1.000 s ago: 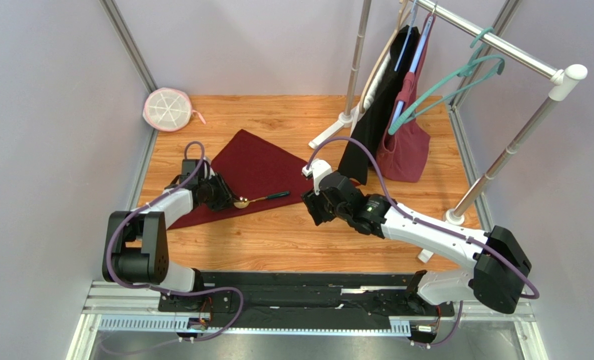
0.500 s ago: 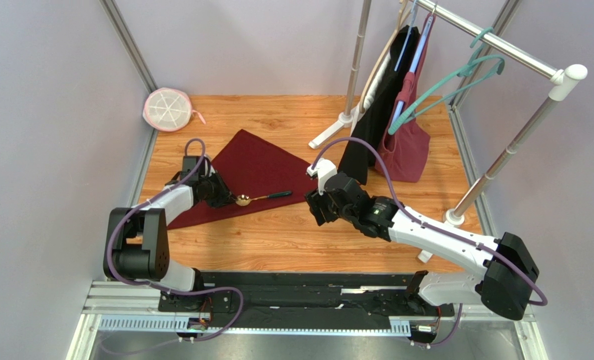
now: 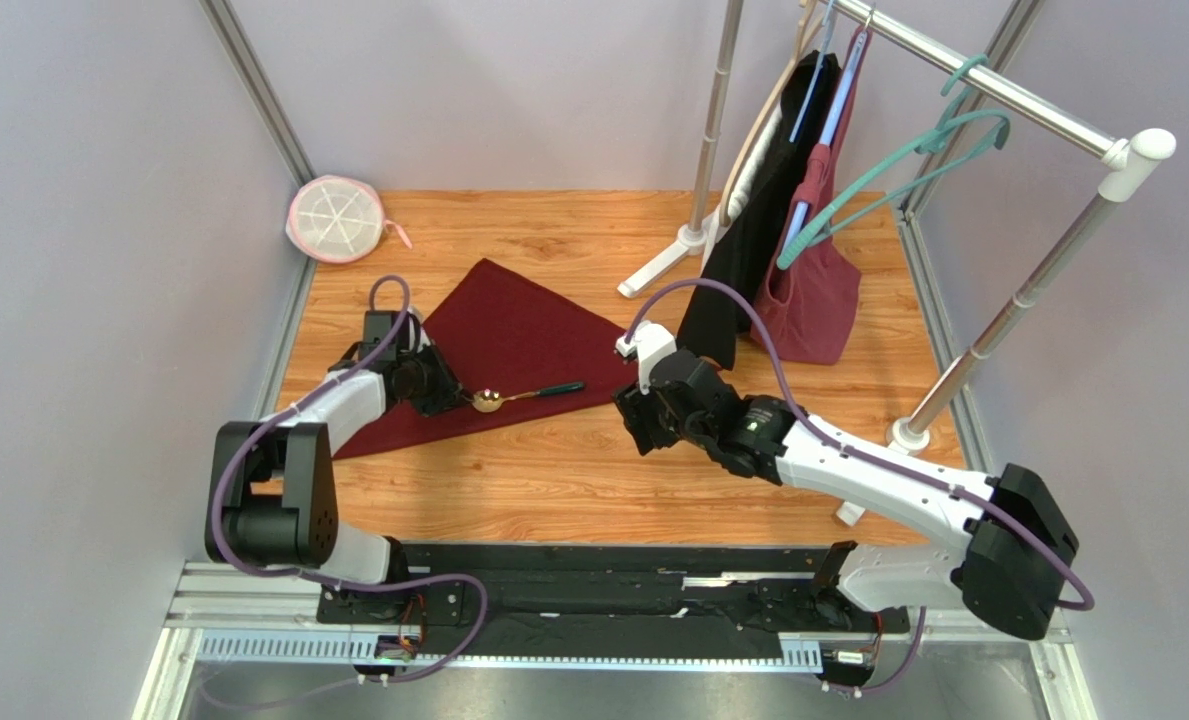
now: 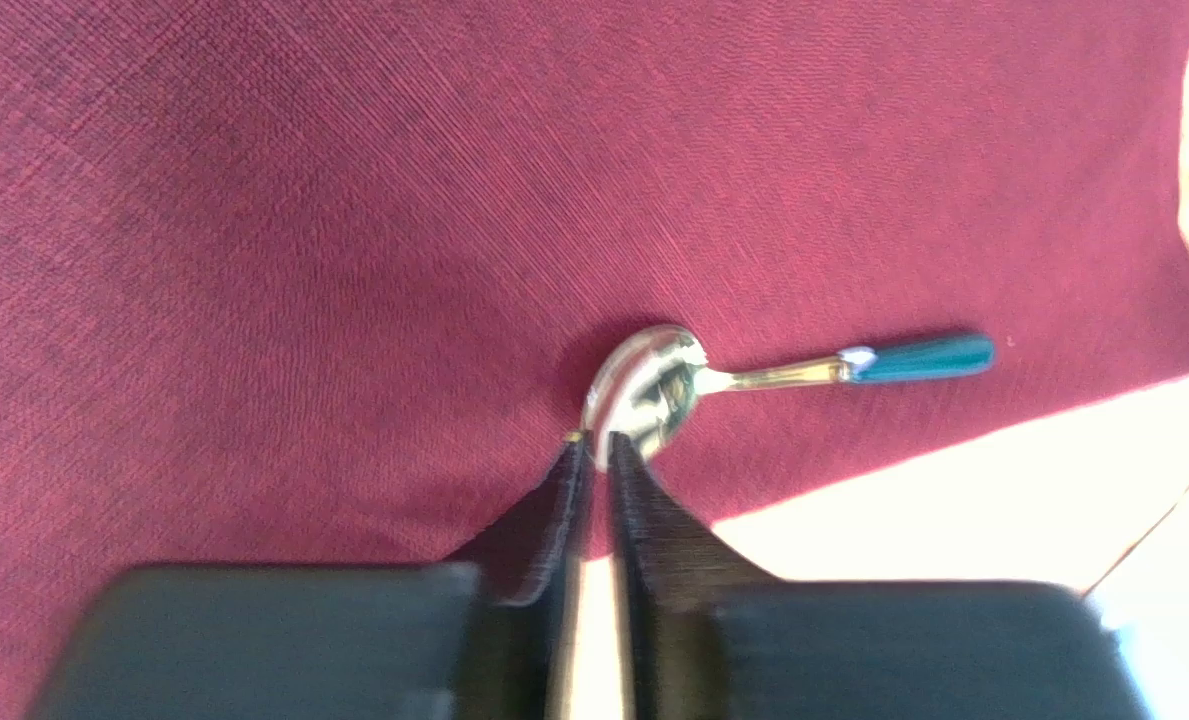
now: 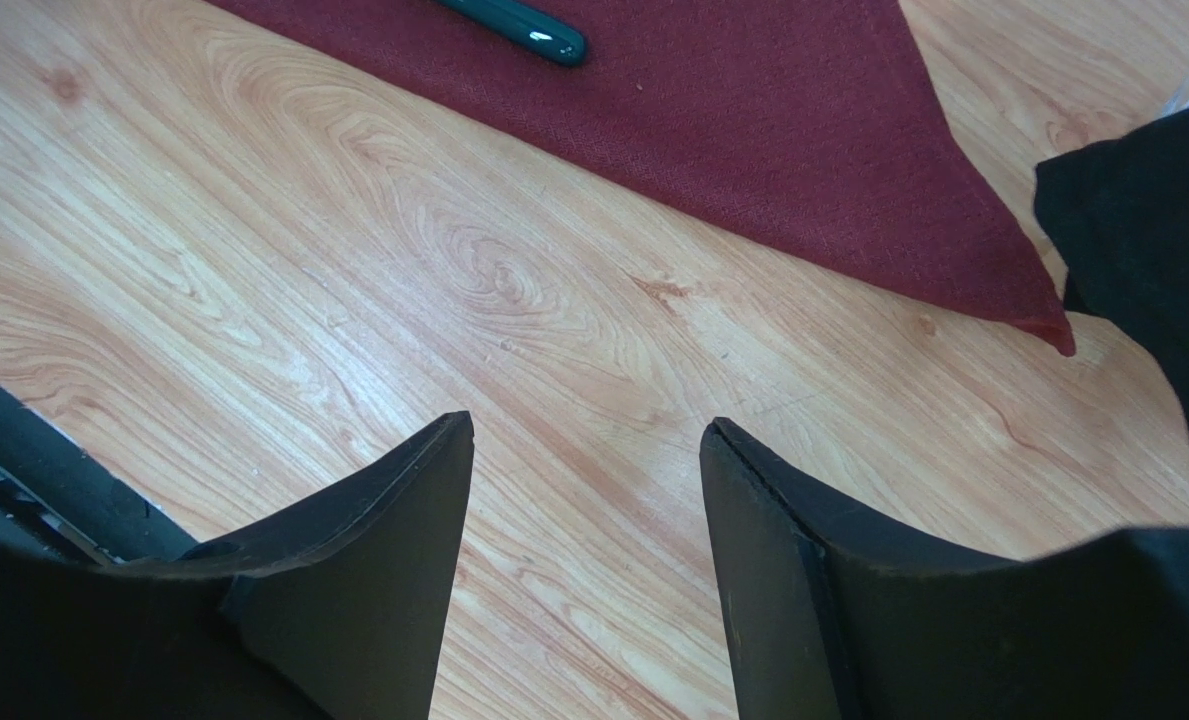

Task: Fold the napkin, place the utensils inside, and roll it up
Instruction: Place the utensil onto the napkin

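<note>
The dark red napkin [image 3: 510, 338] [image 4: 330, 225] lies folded into a triangle on the wooden table, one corner reaching toward the right wrist view [image 5: 796, 120]. A spoon [image 3: 522, 396] [image 4: 735, 375] with a golden bowl and dark green handle [image 5: 518, 23] rests near the napkin's front edge. My left gripper [image 3: 462, 399] [image 4: 596, 443] is low over the cloth, its jaws drawn to a thin slit and pinched on the rim of the spoon's bowl. My right gripper [image 3: 633, 425] [image 5: 585, 428] hovers open over bare wood, right of the napkin, nothing between its fingers.
A metal clothes rack [image 3: 713, 120] stands at the back right with a black garment [image 3: 758, 225], a burgundy bag [image 3: 811, 300] and a teal hanger [image 3: 916, 165]. Its pole base [image 3: 908, 435] sits by the right arm. A round white, pink-rimmed item [image 3: 337, 218] lies at the back left.
My left gripper's jaws have stayed at the spoon's bowl. The right arm has shifted slightly right. The spoon has shifted slightly right; the napkin stays in place.
</note>
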{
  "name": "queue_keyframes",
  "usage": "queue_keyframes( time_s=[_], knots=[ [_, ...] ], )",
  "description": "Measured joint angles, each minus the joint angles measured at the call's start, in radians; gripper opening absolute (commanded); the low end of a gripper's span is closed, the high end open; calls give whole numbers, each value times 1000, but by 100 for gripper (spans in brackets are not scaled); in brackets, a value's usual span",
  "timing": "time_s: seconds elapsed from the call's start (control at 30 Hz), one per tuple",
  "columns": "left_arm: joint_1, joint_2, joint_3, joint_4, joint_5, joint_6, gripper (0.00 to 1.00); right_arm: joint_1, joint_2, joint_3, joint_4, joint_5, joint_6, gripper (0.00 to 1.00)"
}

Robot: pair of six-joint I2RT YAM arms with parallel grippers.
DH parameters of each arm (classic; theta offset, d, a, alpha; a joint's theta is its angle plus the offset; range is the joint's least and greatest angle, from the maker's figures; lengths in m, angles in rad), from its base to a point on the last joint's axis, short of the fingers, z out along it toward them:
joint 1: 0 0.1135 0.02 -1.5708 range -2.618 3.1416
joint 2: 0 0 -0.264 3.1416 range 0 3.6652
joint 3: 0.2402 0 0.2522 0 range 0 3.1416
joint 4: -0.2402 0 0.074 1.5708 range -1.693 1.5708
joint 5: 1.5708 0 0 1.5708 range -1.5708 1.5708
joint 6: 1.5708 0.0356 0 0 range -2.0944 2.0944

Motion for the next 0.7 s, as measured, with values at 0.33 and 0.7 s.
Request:
queue_keyframes(
  time_s=[0.33,0.7],
  knots=[
    [14,-256,216,-179,-37,91,79,-5,274,183,33,-24,58,61],
    [64,-348,254,-240,-47,190,80,-96,577,371,97,-150,241,61]
  ],
)
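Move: My left hand, its fingers almost shut, is down at the spoon: the bowl lies about 2 cm ahead and 2 cm to the right, the handle's middle some 14 cm right and 3 cm ahead. From my right hand, open and empty, that handle is roughly 13 cm ahead, 13 cm left and 10 cm below. The napkin's near edge crosses some 13 cm straight ahead of this hand, its right corner about 17 cm ahead and 12 cm right. I pull my left fingertips off the spoon's bowl and lift that hand some 16 cm, easing a little left, while its fingers spread wide and the hand tips up about 25 degrees. Meanwhile I bring my right hand, still open, left and forward about 12 cm towards the spoon's handle and the napkin's near edge, sinking some 6 cm and tipping further down, touching nothing yet. ##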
